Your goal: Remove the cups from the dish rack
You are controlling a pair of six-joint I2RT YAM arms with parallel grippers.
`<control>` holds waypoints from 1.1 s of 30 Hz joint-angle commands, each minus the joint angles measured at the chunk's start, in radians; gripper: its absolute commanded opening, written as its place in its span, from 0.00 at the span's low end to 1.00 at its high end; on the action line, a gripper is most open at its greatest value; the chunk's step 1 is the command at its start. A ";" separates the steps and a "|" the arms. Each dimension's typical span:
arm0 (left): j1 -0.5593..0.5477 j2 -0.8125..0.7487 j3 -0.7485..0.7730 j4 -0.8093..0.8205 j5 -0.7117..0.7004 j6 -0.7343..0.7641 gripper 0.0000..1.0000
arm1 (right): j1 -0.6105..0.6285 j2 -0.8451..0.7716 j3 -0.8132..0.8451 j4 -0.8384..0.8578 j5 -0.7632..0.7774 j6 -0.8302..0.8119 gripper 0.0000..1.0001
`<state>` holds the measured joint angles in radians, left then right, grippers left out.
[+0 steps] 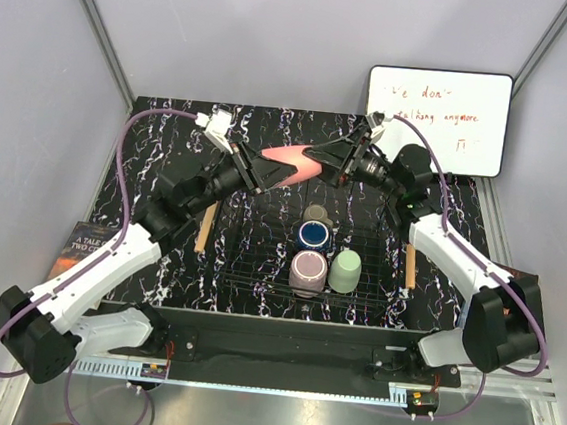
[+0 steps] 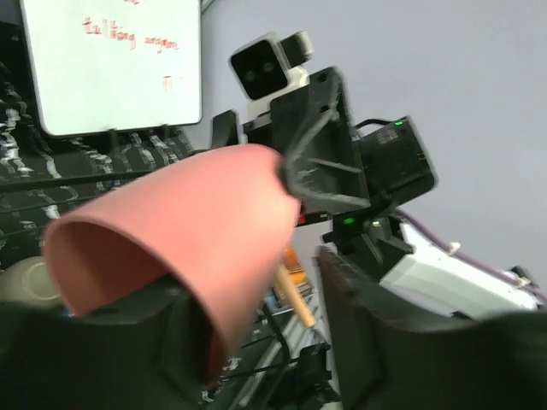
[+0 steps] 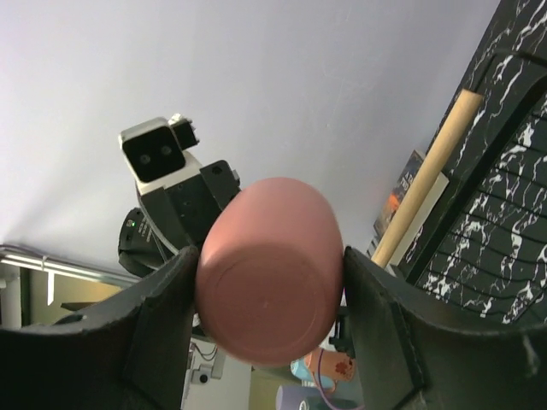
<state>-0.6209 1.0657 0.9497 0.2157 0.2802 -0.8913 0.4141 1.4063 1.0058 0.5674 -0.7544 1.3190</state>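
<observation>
The pink cup (image 1: pixel 290 163) hangs on its side in the air above the dish rack (image 1: pixel 257 275), between the two arms. My right gripper (image 1: pixel 320 162) is shut on its base end, fingers pressed to both sides (image 3: pixel 269 290). My left gripper (image 1: pixel 265 173) is at the cup's open rim (image 2: pixel 188 231), open. One finger sits by the rim, and the other finger (image 2: pixel 385 342) stands apart from the cup wall. In the rack stand the beige cup (image 1: pixel 316 214), dark blue cup (image 1: pixel 314 236), mauve cup (image 1: pixel 308 269) and mint green cup (image 1: pixel 345 271).
The rack's wooden bars (image 1: pixel 206 227) run along each side. A whiteboard (image 1: pixel 436 120) with red writing leans at the back right. A book (image 1: pixel 90 239) lies off the table's left edge. The walls close in on both sides.
</observation>
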 commanded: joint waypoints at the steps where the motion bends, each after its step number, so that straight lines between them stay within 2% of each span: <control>1: -0.023 0.028 0.027 0.099 0.063 -0.003 0.19 | 0.035 0.020 0.020 0.088 -0.022 0.000 0.00; 3: -0.025 0.040 0.027 0.096 0.073 -0.009 0.00 | 0.038 0.026 0.022 0.089 -0.023 0.002 0.00; 8: -0.025 0.045 0.035 0.077 0.079 0.003 0.00 | 0.043 0.033 0.025 0.091 -0.046 0.005 0.00; 9: -0.025 0.046 0.056 0.021 0.065 0.021 0.00 | 0.043 0.033 0.027 0.085 -0.054 0.002 0.00; 10: -0.025 0.045 0.067 -0.010 0.056 0.035 0.00 | 0.043 0.031 0.039 0.069 -0.063 -0.019 0.10; 12: -0.025 0.034 0.106 -0.118 0.013 0.090 0.00 | 0.043 0.002 0.066 -0.082 -0.059 -0.093 0.43; 13: -0.025 0.024 0.113 -0.151 -0.007 0.109 0.00 | 0.043 -0.033 0.101 -0.156 -0.043 -0.192 0.66; 14: -0.025 -0.002 0.126 -0.183 -0.033 0.145 0.00 | 0.043 -0.050 0.123 -0.310 -0.001 -0.243 0.77; 16: -0.023 -0.035 0.133 -0.265 -0.113 0.178 0.00 | 0.043 -0.081 0.193 -0.456 0.056 -0.390 0.98; 18: -0.016 -0.073 0.149 -0.330 -0.166 0.216 0.00 | 0.038 -0.113 0.232 -0.619 0.136 -0.455 1.00; 21: 0.010 -0.107 0.176 -0.406 -0.206 0.244 0.00 | 0.032 -0.151 0.307 -0.750 0.239 -0.549 1.00; 25: 0.052 -0.141 0.225 -0.522 -0.277 0.268 0.00 | 0.032 -0.202 0.391 -0.915 0.470 -0.647 1.00; 31: 0.130 -0.084 0.426 -0.921 -0.666 0.344 0.00 | 0.031 -0.185 0.511 -1.173 0.720 -0.757 1.00; 32: 0.150 -0.070 0.469 -1.019 -0.772 0.359 0.00 | 0.032 -0.181 0.517 -1.213 0.740 -0.762 1.00; 33: 0.161 -0.053 0.489 -1.061 -0.817 0.367 0.00 | 0.031 -0.178 0.524 -1.231 0.748 -0.774 1.00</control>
<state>-0.5034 0.9695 1.3258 -0.5762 -0.2077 -0.6003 0.4488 1.2140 1.4780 -0.4629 -0.1936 0.6479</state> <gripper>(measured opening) 0.138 0.994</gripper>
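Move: The coral cup hangs on its side between the hands, mouth towards the left gripper: its middle is about 4 cm right and 2 cm ahead of the left hand, at its height. From the right hand, which holds its base end, it is some 5 cm left, level. About 27 cm below in the rack, the blue cup is 10 cm right of and level with the left hand, and the mauve cup 8 cm back and 10 cm right. The left gripper pinches the coral cup's wall at the mouth, one finger inside and one outside, while both hands stay nearly in place; only then does the right hand open wide, let go of the base end and draw back about 8 cm to the right and 5 cm up, rolling and turning clockwise. The left hand keeps its pinch and carries the cup some 14 cm left, speeding up over the space left of the rack, turning counter-clockwise about 30 degrees with its left side rising. ##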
